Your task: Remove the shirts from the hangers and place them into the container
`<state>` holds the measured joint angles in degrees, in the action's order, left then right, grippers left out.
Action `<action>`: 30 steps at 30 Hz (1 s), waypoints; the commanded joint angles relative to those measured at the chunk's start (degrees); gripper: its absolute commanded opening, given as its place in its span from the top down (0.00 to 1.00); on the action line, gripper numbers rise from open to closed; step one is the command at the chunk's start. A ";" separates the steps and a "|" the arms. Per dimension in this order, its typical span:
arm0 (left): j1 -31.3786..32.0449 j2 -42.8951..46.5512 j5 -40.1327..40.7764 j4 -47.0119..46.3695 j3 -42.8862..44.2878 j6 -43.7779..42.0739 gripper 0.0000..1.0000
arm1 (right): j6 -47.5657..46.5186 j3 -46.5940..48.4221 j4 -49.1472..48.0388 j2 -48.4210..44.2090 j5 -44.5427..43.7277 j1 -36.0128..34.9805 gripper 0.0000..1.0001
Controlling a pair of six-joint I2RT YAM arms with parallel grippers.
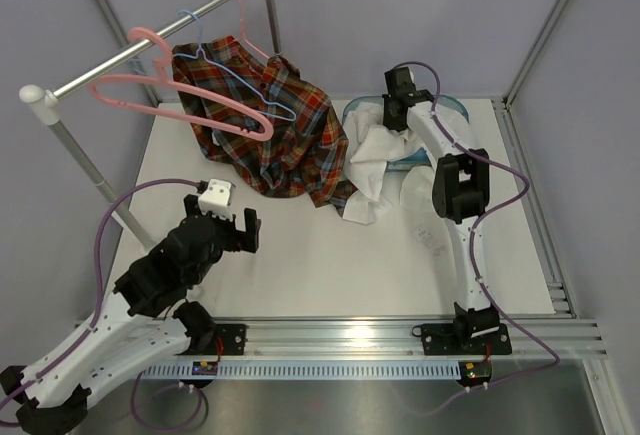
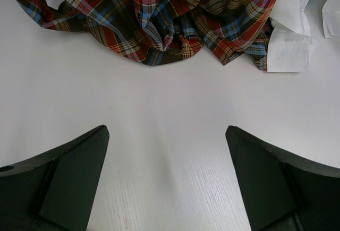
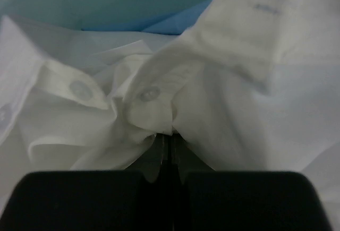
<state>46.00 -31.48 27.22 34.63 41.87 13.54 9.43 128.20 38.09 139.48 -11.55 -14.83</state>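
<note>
The plaid shirt (image 1: pixel 285 130) (image 2: pixel 159 18) droops from a light blue hanger (image 1: pixel 245 90) on the rail, and its lower part is heaped on the table. Two empty pink hangers (image 1: pixel 165 95) hang beside it. The white shirt (image 1: pixel 372 160) (image 3: pixel 239 98) spills from the teal container (image 1: pixel 458 105) (image 3: pixel 122 2) onto the table. My right gripper (image 1: pixel 396 120) (image 3: pixel 170 135) is shut on a fold of the white shirt near its buttons. Light blue cloth (image 3: pixel 175 23) shows in the tub behind it. My left gripper (image 1: pixel 240 227) (image 2: pixel 166 130) stands open and empty over bare table, in front of the plaid shirt.
The silver rail (image 1: pixel 110 67) runs diagonally at the back left on white-capped posts, one leg (image 1: pixel 95 175) close to my left arm. A white cuff (image 2: pixel 289 40) lies by the plaid hem. The table's right edge meets a metal frame (image 1: pixel 535 205).
</note>
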 commanded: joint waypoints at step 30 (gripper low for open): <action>-1.26 0.20 -0.06 -1.59 0.06 -0.27 0.01 | 6.65 -59.24 -17.16 -60.37 7.95 -4.58 0.16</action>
<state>45.04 -31.86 27.05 34.63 41.87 13.52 14.04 77.69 24.56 81.19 -4.93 -14.98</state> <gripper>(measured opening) 0.988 0.824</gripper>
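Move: Inside the container, shut on the white shirt, the right hand has the container's middle only about 2 cm back, 3 cm to its right and 3 cm below. The blue shirt lies in there, some 2 cm back, 5 cm right and 4 cm down. Still hanging, the plaid shirt has its middle roughly 30 cm left, 6 cm back and 5 cm higher. From the left hand the container is about 36 cm ahead, 41 cm right and 17 cm down. Drawing back and to its right a few centimetres while sinking about 2 cm, the right hand first keeps its pinch on the white shirt in the container. Then the fingers open wide and let go as it climbs fast, some 20 cm, pulling on back towards the base to about 17 cm behind where it began, the fingers tipping up about 20 degrees. The climb ends in a slight dip. ##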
